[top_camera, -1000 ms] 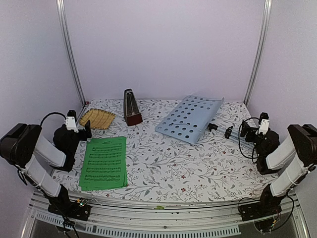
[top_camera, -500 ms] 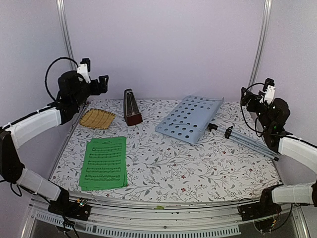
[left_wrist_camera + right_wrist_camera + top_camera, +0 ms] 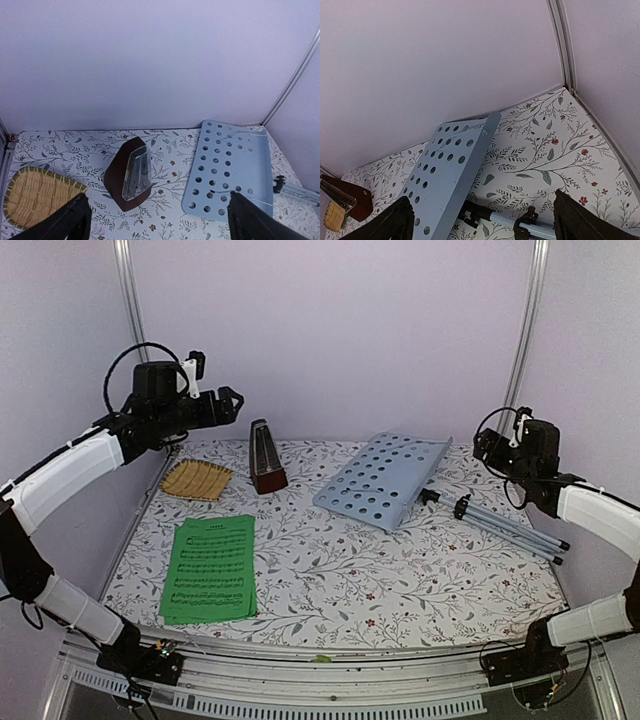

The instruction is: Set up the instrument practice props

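The pale blue perforated music stand [image 3: 382, 478] lies flat at the back right of the table, its silver tripod legs [image 3: 505, 526] folded and stretched toward the right. The green sheet-music booklet [image 3: 211, 567] lies flat at the front left. The dark reddish-brown metronome [image 3: 266, 457] stands upright at the back, left of the stand. My left gripper [image 3: 230, 406] hangs open high above the back left, looking down on the metronome [image 3: 128, 173] and stand [image 3: 229, 171]. My right gripper [image 3: 481, 448] is open in the air near the stand's right end [image 3: 447, 173], empty.
A tan woven straw mat [image 3: 195, 479] lies at the back left corner, beside the metronome. Metal frame posts [image 3: 522, 340] rise at both back corners against the lilac walls. The flowered tablecloth [image 3: 340, 580] covers the table.
Both arms have risen from their folded rest at the table's sides. The left gripper now reaches high over the back left; the right one has swung in toward the stand's right end.
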### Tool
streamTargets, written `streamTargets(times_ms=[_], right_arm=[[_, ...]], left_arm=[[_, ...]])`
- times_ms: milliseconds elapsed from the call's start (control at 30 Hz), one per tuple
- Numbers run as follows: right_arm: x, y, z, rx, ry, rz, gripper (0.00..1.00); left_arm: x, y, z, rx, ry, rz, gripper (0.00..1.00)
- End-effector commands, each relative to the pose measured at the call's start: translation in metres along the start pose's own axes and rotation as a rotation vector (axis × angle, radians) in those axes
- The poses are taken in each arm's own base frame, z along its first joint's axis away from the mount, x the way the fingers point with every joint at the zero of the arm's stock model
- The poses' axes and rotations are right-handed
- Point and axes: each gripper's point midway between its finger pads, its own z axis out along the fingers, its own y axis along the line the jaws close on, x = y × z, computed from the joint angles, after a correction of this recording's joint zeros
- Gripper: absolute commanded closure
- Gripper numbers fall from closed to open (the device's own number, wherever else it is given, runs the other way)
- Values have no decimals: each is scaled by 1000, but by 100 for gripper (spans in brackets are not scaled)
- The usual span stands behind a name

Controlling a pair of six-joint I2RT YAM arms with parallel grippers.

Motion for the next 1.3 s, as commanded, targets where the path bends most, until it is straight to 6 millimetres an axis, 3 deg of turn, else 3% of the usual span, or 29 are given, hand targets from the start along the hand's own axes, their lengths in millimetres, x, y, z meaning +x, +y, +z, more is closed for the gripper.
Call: streamTargets(times_ms=[0,100,300,567,667,1033,1267], right_arm=[[17,6,24,15,187,152,5],[40,8,49,56,309,212,10],[88,30,100,89,451,235,19],[138,37,140,141,527,251,26],[151,36,146,139,545,265,28],[169,57,154,-14,560,349,44],[176,65,156,-69,582,420,46]], left_arm=[[36,-36,7,93,123,-26,5],[47,-54,11,129,137,-49,4],[68,-89,14,176,171,-69,4],[85,-104,9,188,195,-83,4],[87,-106,6,194,200,-89,4],[101,-110,-12,265,175,-166,4],[100,-112,-24,316,136,-200,5]])
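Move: The right edge of the blue stand desk lies about 11 cm ahead of the right gripper, 13 cm left and 21 cm below; the tripod legs lie 6 cm to that gripper's right, level fore and aft, 24 cm down. From the left gripper, the desk's near left corner is roughly 22 cm right, 4 ahead and 33 below; the metronome stands 11 ahead and 6 right, its middle 23 below. Bring the right gripper down some 17 cm while reaching forward and left about 11 cm each, tipping it down about 30 degrees and rolling its left side up, and narrow the fingers to half open around the desk's right edge. Sweep the open left gripper right across the near side of the metronome, also backing off and sinking, turning it slightly clockwise towards the desk. ##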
